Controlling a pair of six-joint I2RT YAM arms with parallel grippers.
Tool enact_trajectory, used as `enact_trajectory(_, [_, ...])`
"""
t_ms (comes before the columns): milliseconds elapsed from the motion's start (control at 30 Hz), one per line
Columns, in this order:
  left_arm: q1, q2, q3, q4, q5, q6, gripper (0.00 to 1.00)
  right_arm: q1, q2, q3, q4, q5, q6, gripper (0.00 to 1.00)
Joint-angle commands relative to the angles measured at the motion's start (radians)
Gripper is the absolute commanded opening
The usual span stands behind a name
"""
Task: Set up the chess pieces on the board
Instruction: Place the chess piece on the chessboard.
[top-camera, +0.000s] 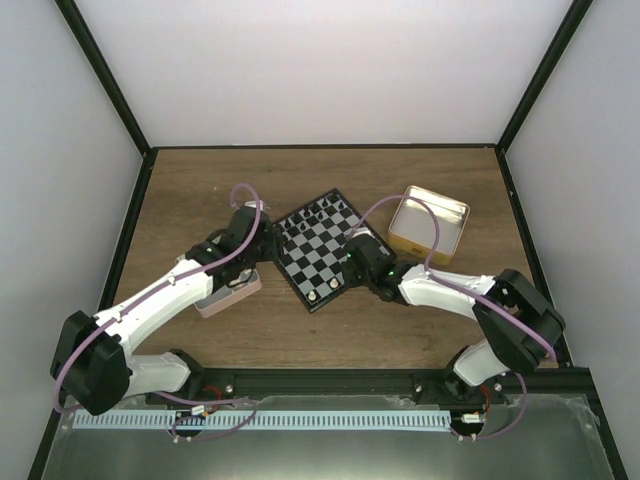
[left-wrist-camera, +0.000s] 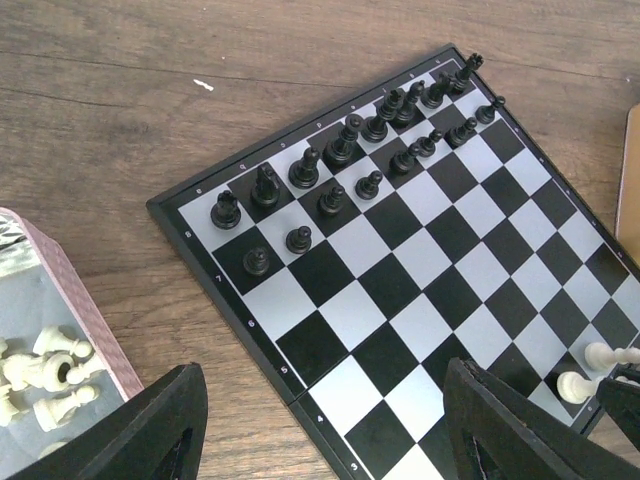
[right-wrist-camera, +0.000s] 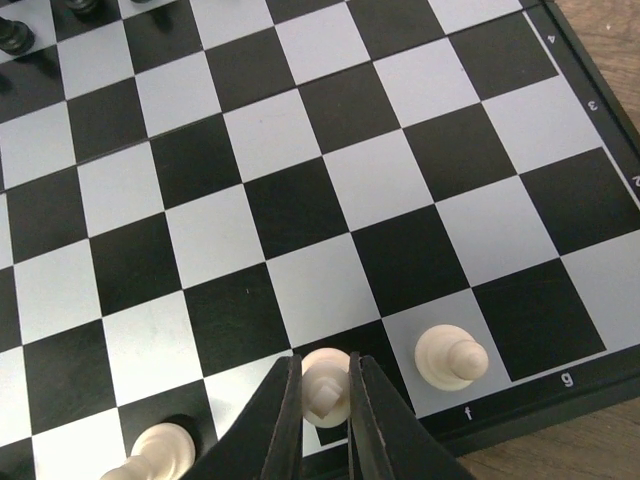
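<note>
The board (right-wrist-camera: 300, 200), black and silvery-grey, lies turned diagonally mid-table (top-camera: 318, 240). My right gripper (right-wrist-camera: 325, 395) is shut on a cream-white chess piece (right-wrist-camera: 325, 372) over the board's near row, beside a white piece (right-wrist-camera: 450, 357) standing on the f square and another (right-wrist-camera: 160, 450) to the left. In the top view that gripper (top-camera: 345, 277) is at the board's near right edge. My left gripper (left-wrist-camera: 320, 420) hangs open and empty above the board's left edge (top-camera: 268, 245). Several more white pieces (left-wrist-camera: 50, 370) lie in the pink tin.
Black pieces (left-wrist-camera: 340, 150) fill the board's two far rows. The pink tin (top-camera: 230, 295) sits under my left arm, left of the board. An open gold tin (top-camera: 428, 222) stands to the board's right. White walls border the wooden table.
</note>
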Motion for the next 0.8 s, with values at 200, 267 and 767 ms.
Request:
enact_trajectory(200, [0.013,0.008,-0.006,0.001,0.009,-0.012,0.67,0.008,0.014,-0.027,-0.015,0.055,0.04,0.09])
enact_trajectory(267, [0.015,0.008,-0.005,0.002,0.013,-0.013,0.67,0.008,0.016,-0.028,-0.015,0.048,0.041,0.13])
enact_trajectory(767, [0.032,-0.012,-0.009,-0.014,0.007,-0.018,0.68,0.008,-0.086,0.07,-0.085,-0.009,0.058,0.45])
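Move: The white pawn still in the right fingers hangs about 1 cm below that hand's point, its dark square right under it, some 3 cm down. At the same height as the square, a white piece stands 2 cm right and 1 cm ahead; others stand about 4 cm left and 3 cm back, and 9 cm left and 5 cm back. From the left hand, the pawn lies roughly 15 cm right, 10 cm below and about level. The white pawn is eased down onto the dark square by the right hand, which sinks and slides right about 1 cm each, drawing slightly back. Partway through, the fingers open from nearly shut to some two fifths and let go of the pawn; at the very end the hand begins to lift, about 1 cm. ##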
